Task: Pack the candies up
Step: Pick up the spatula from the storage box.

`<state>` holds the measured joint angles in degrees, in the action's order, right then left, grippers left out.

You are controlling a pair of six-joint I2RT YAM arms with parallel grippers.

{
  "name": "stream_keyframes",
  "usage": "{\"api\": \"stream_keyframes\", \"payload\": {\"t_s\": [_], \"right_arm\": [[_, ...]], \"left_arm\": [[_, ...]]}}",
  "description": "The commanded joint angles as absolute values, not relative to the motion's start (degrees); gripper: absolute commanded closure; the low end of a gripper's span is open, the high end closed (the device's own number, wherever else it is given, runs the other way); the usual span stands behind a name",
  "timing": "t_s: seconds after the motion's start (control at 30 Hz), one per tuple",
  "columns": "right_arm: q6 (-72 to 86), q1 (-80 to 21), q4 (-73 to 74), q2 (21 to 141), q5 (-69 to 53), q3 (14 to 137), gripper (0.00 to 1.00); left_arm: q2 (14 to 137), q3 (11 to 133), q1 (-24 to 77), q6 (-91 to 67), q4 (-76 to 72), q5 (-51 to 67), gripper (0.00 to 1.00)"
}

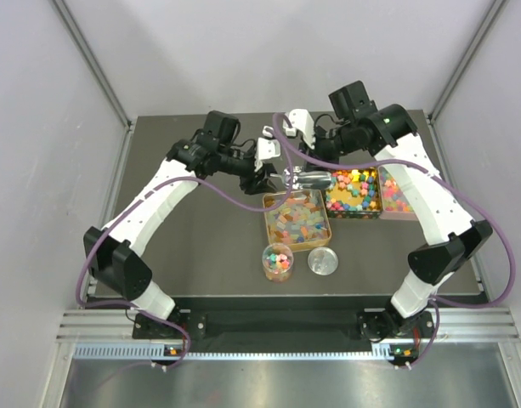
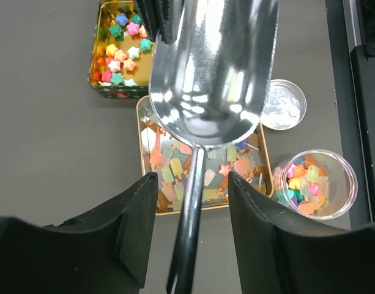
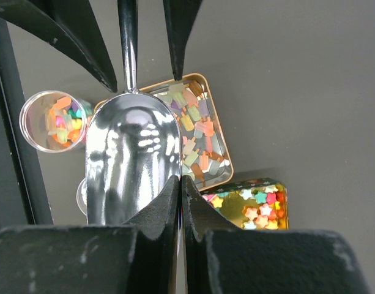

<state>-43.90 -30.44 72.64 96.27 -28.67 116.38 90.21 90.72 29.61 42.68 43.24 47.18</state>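
Note:
An empty silver scoop point(image 1: 311, 180) hangs over the tins. My right gripper point(image 3: 181, 187) is shut on the rim of its bowl point(image 3: 132, 159). My left gripper point(image 2: 192, 202) is open, its fingers point(image 2: 129, 214) standing either side of the scoop's handle point(image 2: 190, 220) with a gap on both sides. Candies fill the tins below: popsicle-shaped pieces in the orange-rimmed tin point(image 1: 296, 219) and coloured stars in the gold tin point(image 1: 353, 191). A clear jar point(image 1: 277, 262) near the front holds mixed candies point(image 2: 306, 180).
A round silver lid point(image 1: 323, 262) lies right of the jar. A pink tin point(image 1: 396, 195) of candies stands at the far right of the row. The dark table ends in a metal rail point(image 1: 277, 323) at the front.

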Motion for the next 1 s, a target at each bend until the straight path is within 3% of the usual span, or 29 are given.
{"api": "stream_keyframes", "payload": {"t_s": [0.0,0.2,0.37,0.77,0.97], "right_arm": [[-45.0,-31.8,71.8,94.5,-29.4,119.2,1.0],[-45.1,-32.3,71.4,95.4,-27.1,118.0,1.0],[-44.7,-32.4,71.0,96.3,-27.1,118.8,1.0],[-43.9,-32.4,70.1,98.4,-25.3,119.6,1.0],[-43.4,-32.5,70.0,98.4,-25.7,120.5,1.0]], "left_arm": [[90.4,93.8,30.1,41.7,41.0,49.6,0.46],[90.0,94.2,30.1,42.0,42.1,49.7,0.5],[90.7,94.8,30.1,42.5,44.0,50.8,0.62],[91.1,95.5,30.1,43.0,45.4,50.5,0.64],[93.0,97.5,30.1,43.2,48.1,51.6,0.82]]}}
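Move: The spatula's handle already runs between the left hand's open fingers, its middle within about 1 cm of that hand's point and a touch above it. The popsicle-candy box lies some 5 cm ahead of the left hand, 6 to its right and 23 below; the jar stands about 14 cm back, straight in line, 20 below. For the right hand, still pinching the spatula's bowl, the handle is roughly 7 cm left and 2 lower. Rising about 1.5 cm and barely turning, the left hand closes its fingers from roughly half open to a narrow gap, one on each side of the spatula's handle. The right hand keeps its shut pinch on the edge of the bowl, holding the spatula out almost still and sinking about 1 cm near the end. ##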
